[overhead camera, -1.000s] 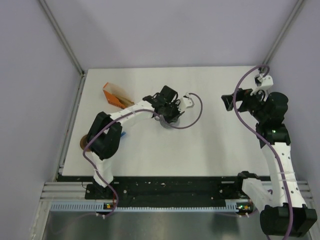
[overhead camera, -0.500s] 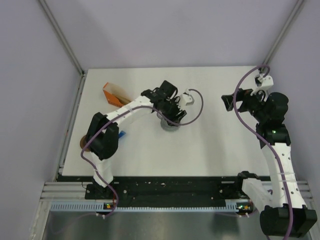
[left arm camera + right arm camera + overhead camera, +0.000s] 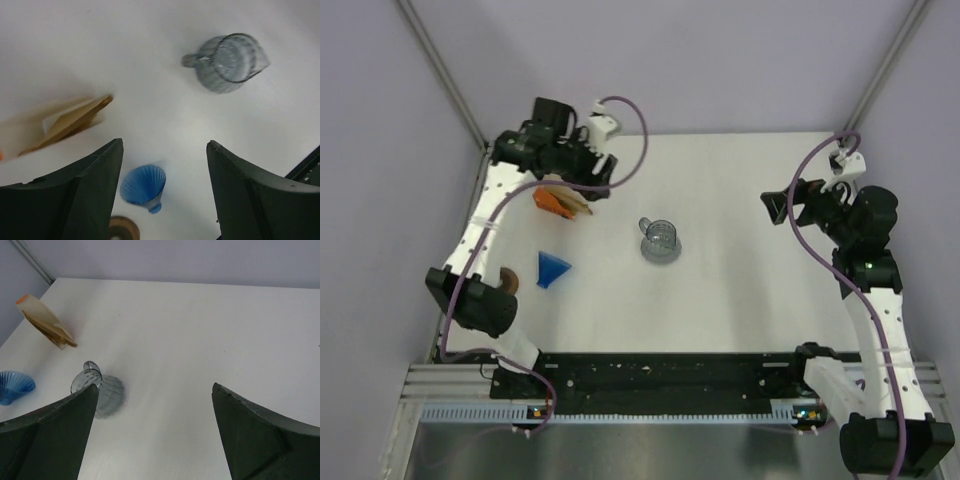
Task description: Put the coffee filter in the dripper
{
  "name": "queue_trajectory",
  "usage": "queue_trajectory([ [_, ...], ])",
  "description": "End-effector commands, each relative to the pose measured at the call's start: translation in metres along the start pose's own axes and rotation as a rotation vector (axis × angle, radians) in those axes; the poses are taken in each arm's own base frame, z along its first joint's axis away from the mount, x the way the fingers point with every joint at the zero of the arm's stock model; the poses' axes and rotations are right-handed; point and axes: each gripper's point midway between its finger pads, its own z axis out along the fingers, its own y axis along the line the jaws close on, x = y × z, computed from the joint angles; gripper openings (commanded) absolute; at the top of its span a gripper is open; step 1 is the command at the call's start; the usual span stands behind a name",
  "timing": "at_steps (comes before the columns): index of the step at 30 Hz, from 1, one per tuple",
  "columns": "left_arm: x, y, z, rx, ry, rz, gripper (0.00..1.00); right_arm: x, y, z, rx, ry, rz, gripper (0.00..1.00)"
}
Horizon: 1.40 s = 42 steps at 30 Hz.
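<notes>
The blue dripper point(image 3: 552, 268) lies on its side on the table at the left; in the left wrist view point(image 3: 144, 186) its ribbed inside faces the camera, well below the fingers. My left gripper point(image 3: 582, 183) point(image 3: 164, 144) is open and empty, held high over the back left beside the orange packet with tan papers point(image 3: 558, 200) point(image 3: 65, 122). No loose coffee filter shows apart from that stack. My right gripper point(image 3: 772, 205) point(image 3: 155, 386) is open and empty, raised at the right.
A grey handled mug point(image 3: 660, 240) point(image 3: 227, 62) point(image 3: 97, 390) stands mid-table. A brown ring point(image 3: 508, 280) point(image 3: 124, 229) lies near the left edge by the dripper. The dripper point(image 3: 15, 385) and packet point(image 3: 47, 322) also show in the right wrist view.
My left arm has swung from over the mug to the back left, above the orange packet. The blue dripper is now uncovered. The right arm has not moved.
</notes>
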Motion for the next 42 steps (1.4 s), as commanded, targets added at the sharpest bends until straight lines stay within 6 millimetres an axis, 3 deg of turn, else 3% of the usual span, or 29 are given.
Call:
queue_trajectory([
  [1,0.067,0.065,-0.078,-0.223,0.051,-0.27,0.73,-0.021,0.018,0.001,-0.067,-0.033,0.012,0.95],
  [2,0.083,0.077,-0.091,-0.277,0.055,-0.312,0.73,-0.021,0.019,0.002,-0.075,-0.031,0.02,0.95],
  [5,0.155,0.114,-0.12,-0.441,0.115,-0.472,0.73,-0.023,0.024,0.007,-0.095,-0.031,0.026,0.94],
  [7,0.199,0.129,-0.139,-0.529,0.153,-0.578,0.71,-0.024,0.027,0.011,-0.109,-0.027,0.027,0.93],
  [10,0.27,0.148,-0.164,-0.673,0.238,-0.746,0.6,-0.028,0.027,0.016,-0.112,-0.027,0.028,0.93],
  [14,0.345,0.149,-0.157,-0.726,0.349,-0.876,0.51,-0.027,0.039,0.024,-0.146,-0.013,0.027,0.92],
  [17,0.383,0.145,-0.139,-0.734,0.433,-0.908,0.51,-0.026,0.04,0.026,-0.15,-0.009,0.036,0.92],
  [20,0.397,0.147,-0.121,-0.706,0.435,-0.93,0.49,-0.025,0.04,0.027,-0.147,-0.007,0.041,0.91],
  [26,0.394,0.164,-0.091,-0.644,0.337,-1.006,0.46,-0.025,0.037,0.026,-0.127,-0.003,0.042,0.91],
  [31,0.39,0.163,-0.068,-0.54,0.314,-1.035,0.41,-0.021,0.033,0.025,-0.105,0.006,0.037,0.91],
  [42,0.383,0.148,-0.06,-0.481,0.309,-0.999,0.41,-0.021,0.031,0.032,-0.105,0.012,0.048,0.91],
])
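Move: The wooden ring lies roughly 32 cm to the left hand's left, about 9 cm back and 27 cm below. The blue dripper is some 17 cm left and 4 cm back, the carafe about 14 cm right and 2 cm back, the orange filter packet 18 cm ahead and 16 cm left, all roughly 25 cm down. From the right hand, the ring is about 77 cm left, 4 cm back and 30 cm below. Left hand swings about 35 cm left and 23 down over the wooden ring, tipping downward, fingers narrowing; right drifts left. ##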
